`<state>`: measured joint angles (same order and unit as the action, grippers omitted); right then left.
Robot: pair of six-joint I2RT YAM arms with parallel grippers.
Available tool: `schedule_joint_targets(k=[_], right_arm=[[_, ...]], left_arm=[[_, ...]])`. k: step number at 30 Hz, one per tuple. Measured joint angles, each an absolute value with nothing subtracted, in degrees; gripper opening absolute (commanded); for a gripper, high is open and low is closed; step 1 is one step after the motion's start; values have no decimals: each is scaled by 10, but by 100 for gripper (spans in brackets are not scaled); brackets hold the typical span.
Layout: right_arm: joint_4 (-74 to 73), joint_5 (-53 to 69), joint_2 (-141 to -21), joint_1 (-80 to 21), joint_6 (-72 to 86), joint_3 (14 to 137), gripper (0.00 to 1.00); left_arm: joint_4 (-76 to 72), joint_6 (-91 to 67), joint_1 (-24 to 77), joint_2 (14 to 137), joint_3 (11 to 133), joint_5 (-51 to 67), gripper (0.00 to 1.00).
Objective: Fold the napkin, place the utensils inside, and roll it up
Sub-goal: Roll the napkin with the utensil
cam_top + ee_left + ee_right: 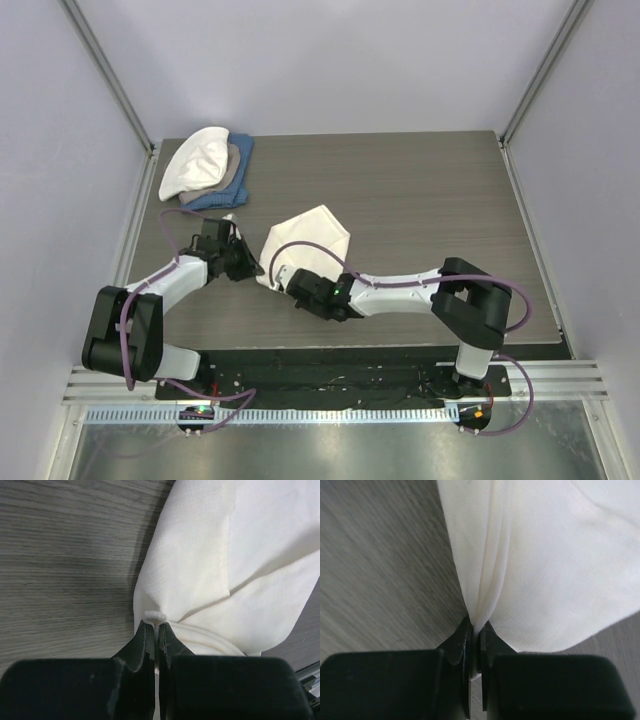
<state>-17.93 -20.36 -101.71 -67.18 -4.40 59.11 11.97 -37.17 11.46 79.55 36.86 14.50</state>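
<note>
The cream napkin lies bunched and partly folded on the wooden table, between the two arms. My left gripper is shut on the napkin's near-left edge; in the left wrist view a small tuft of cloth pokes out between the fingertips. My right gripper is shut on the near edge of the napkin, with the cloth gathered into pleats running into the jaws. The utensils are out of view.
A stack of white, tan and blue cloths lies at the table's far left corner. Grey walls enclose the table on three sides. The black base rail runs along the near edge.
</note>
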Motion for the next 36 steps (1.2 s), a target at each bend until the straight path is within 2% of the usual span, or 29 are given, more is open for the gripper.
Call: schedule_joint_targets(k=[4,12,18,23,24,27,32,33,36], right_arm=[[-229,-91,-1032,-647,-40,636,4],[-261,206,-1076,-524,-22,677,4],[-246,350,-1116,-468,3,682,5],[-240,381,-1123,-463,19,681,20],[-240,380,-1121,-464,21,681,27],[-252,359,-1105,-469,26,681,39],[-296,303,-1037,-481,27,691,43],[-301,295,-1027,-484,27,698,53],[-309,270,-1002,-502,27,728,55]], left_arm=[[129,-368,115,795,373,130,0],[140,-359,115,801,378,108,0],[142,-357,115,816,389,106,0],[142,-355,115,817,393,106,0],[143,-355,115,817,393,107,0],[146,-355,115,817,393,107,0],[153,-354,115,818,393,101,0],[153,-354,115,818,393,101,0],[153,-354,115,818,393,101,0]])
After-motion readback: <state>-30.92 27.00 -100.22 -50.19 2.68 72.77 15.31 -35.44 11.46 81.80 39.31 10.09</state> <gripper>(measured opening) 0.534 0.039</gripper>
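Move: At the napkin's near-left side both hands already pinch its folded edge; the utensils are hidden inside. From the right hand the napkin's middle lies about 9 cm ahead and 2 cm to the right, 1 cm lower, the left gripper some 6 cm ahead and 7 cm left, the table's near edge about 10 cm back. From the left hand the napkin's middle is roughly 4 cm ahead and 9 cm right; the cloth stack is 25 cm ahead, 10 cm left. Rolling its grip over towards the base, the right hand swings its fingertips back about 50 degrees while shifting some 2 cm back and 3 cm left, low by the table with the fold still pinched; then its fingers open, let go and it rises about 7 cm. The left hand keeps its pinch at the other end, easing about 1 cm left. ##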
